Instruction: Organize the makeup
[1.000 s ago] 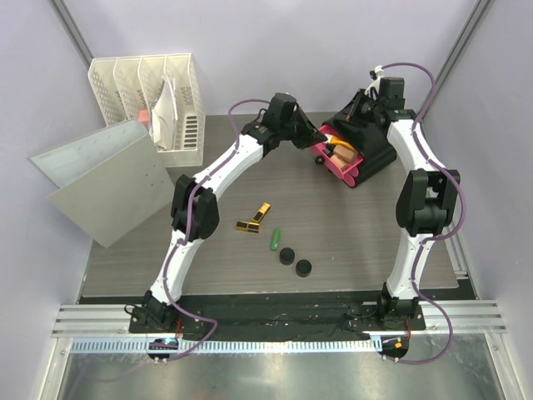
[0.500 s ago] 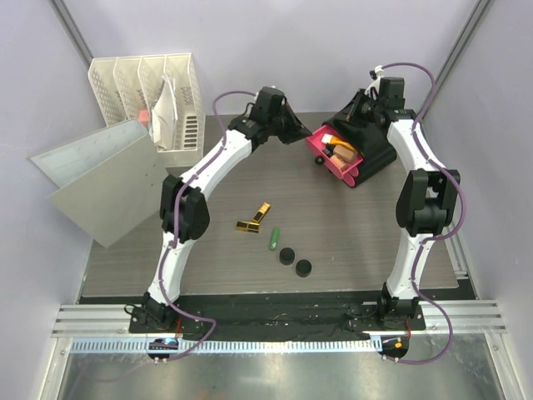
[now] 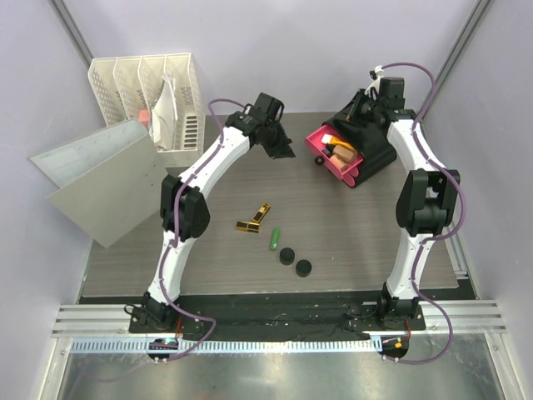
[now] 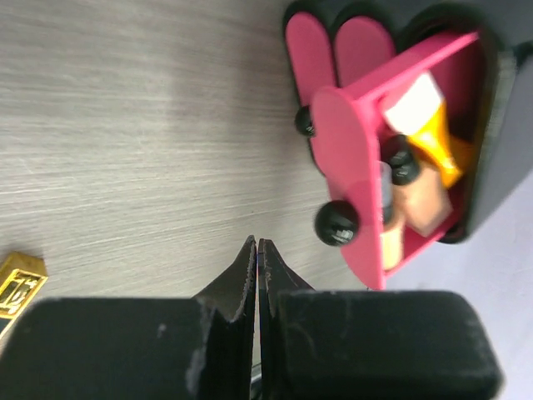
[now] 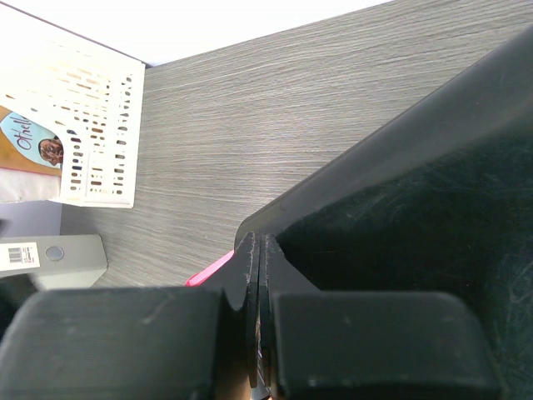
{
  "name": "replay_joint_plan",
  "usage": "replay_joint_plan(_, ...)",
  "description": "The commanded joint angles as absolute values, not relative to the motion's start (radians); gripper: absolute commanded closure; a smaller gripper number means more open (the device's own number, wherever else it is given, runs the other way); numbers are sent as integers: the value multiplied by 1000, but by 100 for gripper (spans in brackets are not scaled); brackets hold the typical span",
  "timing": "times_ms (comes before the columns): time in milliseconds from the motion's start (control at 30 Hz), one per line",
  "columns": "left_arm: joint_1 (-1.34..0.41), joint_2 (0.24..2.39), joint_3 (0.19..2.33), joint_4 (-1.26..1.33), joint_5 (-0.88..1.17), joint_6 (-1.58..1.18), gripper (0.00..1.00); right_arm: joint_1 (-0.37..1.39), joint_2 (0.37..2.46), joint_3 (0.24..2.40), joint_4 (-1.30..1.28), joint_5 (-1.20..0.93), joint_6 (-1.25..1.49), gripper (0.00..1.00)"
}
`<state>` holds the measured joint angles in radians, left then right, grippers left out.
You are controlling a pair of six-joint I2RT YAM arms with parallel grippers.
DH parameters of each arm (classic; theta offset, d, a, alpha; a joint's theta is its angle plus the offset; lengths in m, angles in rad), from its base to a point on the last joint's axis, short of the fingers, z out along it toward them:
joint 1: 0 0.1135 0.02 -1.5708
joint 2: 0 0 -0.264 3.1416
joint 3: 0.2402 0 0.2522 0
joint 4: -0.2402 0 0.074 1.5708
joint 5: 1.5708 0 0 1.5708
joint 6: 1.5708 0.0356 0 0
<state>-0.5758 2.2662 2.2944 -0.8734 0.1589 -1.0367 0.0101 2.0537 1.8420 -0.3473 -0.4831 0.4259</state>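
Observation:
The black organizer box (image 3: 373,143) stands at the back right with one pink drawer (image 3: 331,155) pulled open. In the left wrist view the drawer (image 4: 346,142) holds the orange tube with white cap (image 4: 435,137) and beige foundation bottles (image 4: 420,204). Two gold-black lipsticks (image 3: 261,212) (image 3: 246,226), the green stick (image 3: 274,239) and two black discs (image 3: 287,256) (image 3: 304,267) lie on the table's middle. My left gripper (image 3: 284,152) is shut and empty, left of the drawer; its tips (image 4: 256,243) hover over bare table. My right gripper (image 3: 360,117) is shut against the organizer's top (image 5: 416,208).
A white mesh file rack (image 3: 154,100) with papers stands at the back left, a grey binder (image 3: 104,179) leaning beside it. One lipstick's end shows in the left wrist view (image 4: 17,283). The drawer's black knob (image 4: 336,223) sticks out toward my left gripper.
My left gripper has drawn back from the pink drawer to the left and turned downward. The right arm has not moved.

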Motion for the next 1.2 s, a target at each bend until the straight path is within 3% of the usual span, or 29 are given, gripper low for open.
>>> replay_joint_plan(0,-583,2318,2296,-842,264,-1063,100,12,2148,1776,-604,-402,388,99)
replay_joint_plan(467,-632,2441,2356,-566,458,-1190,100,14,2146,1772,-603,-399,388,99)
replay_joint_plan(733,-637,2428,2336,-335,462,-1275,100,12,2146,1773,-603,-400,387,99)
replay_joint_plan(1167,-658,2588,2453,-229,492,-1407,100,14,2149,1770,-603,-399,387,99)
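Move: The black knob of the open top drawer is about 8 cm to the left gripper's right, 2 cm back and 3 cm below. The yellow tube in the drawer is some 13 cm right and 3 cm ahead, the bottles about 15 cm right and 1 cm back. The closed middle drawer's knob sits roughly 13 cm right, 1 cm back and 8 cm below. From the right gripper, the top knob is about 12 cm back and 9 cm left. Bring the shut left gripper right and down about 7 cm, drawing slightly back, then swing it farther right, forward and up again against the pink drawer front beside its knob, to push the drawer in; 13 cm rightward in all. Roll the wrist some 30 degrees so the fingers flatten towards the organizer. Keep the right gripper still at the organizer's top edge. ##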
